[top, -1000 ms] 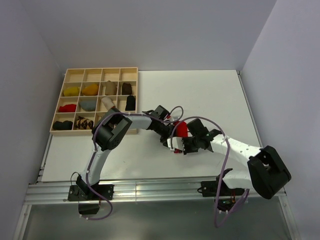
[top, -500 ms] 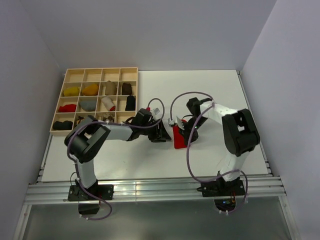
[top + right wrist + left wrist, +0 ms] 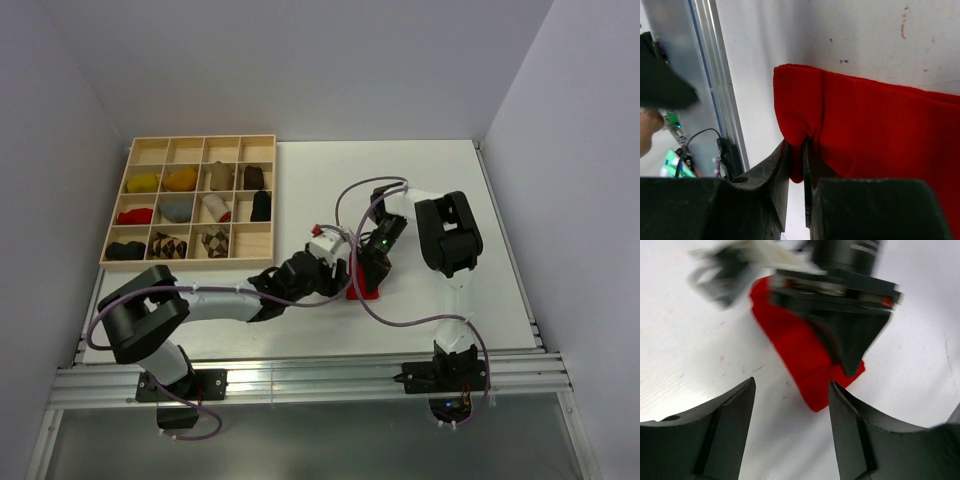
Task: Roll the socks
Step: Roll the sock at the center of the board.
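A red sock lies flat on the white table, just right of centre. My right gripper comes down on it from above. In the right wrist view the jaws are shut on a pinched fold at the edge of the red sock. My left gripper is raised beside the sock's left side. Its jaws stand open with only bare table between them. The red sock lies just ahead of them, with the right gripper pressing on it.
A wooden tray with compartments stands at the back left; it holds several small sock bundles, among them yellow, orange, black and argyle. The metal rail runs along the near edge.
My left gripper has opened and let go of the sock, and has risen. The right arm has swung over and now pinches the sock from above.
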### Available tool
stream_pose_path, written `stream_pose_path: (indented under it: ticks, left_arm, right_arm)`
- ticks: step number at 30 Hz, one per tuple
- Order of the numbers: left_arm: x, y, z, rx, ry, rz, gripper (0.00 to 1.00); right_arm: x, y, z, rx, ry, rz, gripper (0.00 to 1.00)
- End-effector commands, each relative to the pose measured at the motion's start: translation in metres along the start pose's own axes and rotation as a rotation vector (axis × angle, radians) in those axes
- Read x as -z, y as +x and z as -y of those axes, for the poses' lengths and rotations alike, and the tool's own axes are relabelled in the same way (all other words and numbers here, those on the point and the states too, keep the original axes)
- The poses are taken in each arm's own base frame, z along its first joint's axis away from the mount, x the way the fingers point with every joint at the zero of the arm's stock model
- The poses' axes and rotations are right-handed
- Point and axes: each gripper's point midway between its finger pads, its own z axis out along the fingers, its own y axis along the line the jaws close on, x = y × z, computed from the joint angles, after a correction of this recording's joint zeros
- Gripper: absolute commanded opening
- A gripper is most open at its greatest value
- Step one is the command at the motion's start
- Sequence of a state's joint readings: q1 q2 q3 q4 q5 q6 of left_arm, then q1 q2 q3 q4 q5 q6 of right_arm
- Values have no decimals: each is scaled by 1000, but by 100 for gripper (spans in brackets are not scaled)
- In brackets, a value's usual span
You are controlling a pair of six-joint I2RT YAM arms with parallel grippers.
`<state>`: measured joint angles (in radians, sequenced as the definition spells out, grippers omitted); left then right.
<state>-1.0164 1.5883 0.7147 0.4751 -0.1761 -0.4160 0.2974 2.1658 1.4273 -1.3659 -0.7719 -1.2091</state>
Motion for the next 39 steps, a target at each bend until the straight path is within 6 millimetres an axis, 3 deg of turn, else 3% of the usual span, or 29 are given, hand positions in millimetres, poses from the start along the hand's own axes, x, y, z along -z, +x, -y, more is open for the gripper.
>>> stream_pose_path:
  ticks: [1,6,11,22,31,34,39]
  left_arm:
    - [-12,-9,13,-278,-80,39,65]
    - [-21,22,47,-458,-24,-19,67]
    - [-27,43,64,-524,43,-74,68]
    - [-42,62,61,-698,33,-94,67]
    - [-49,66,59,-860,-24,-42,55]
    - [-51,78,63,-936,-22,-60,44]
    - [-56,97,77,-971,47,-139,7]
  right_arm:
    - [5,3,-2,-75,-32,-33,17]
    - [5,7,9,-138,-39,-29,17]
    - [6,12,11,-184,-48,-15,17]
    - [8,18,14,-222,-56,2,16]
    - [7,19,14,-232,-59,-2,17]
    - [9,18,15,-232,-52,-2,18]
    - [13,13,16,-215,-29,12,22]
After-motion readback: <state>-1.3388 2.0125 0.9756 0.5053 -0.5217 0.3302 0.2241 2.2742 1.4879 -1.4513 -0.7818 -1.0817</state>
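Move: The near end of the red sock, doubled over in the right fingers, lies about 7 cm to the left hand's right, 4 cm back and 7 cm below. The right fingers are roughly 6 cm right, 3 cm back and 7 cm below that same hand. The box's empty corner compartment is some 22 cm to the left hand's left and 8 cm ahead. From the right hand, the sock end is practically in the fingers, about 1 cm back and 1 cm down. The left fingers close on the folded near end of the red sock, right beside the right gripper's fingers. To get there the left hand drops about 7 cm while going right and somewhat back, rolling some 50 degrees about its own fingers, left side rising. The right hand keeps the sock pinched low to the board, easing barely 2 cm right and tipping slightly. ##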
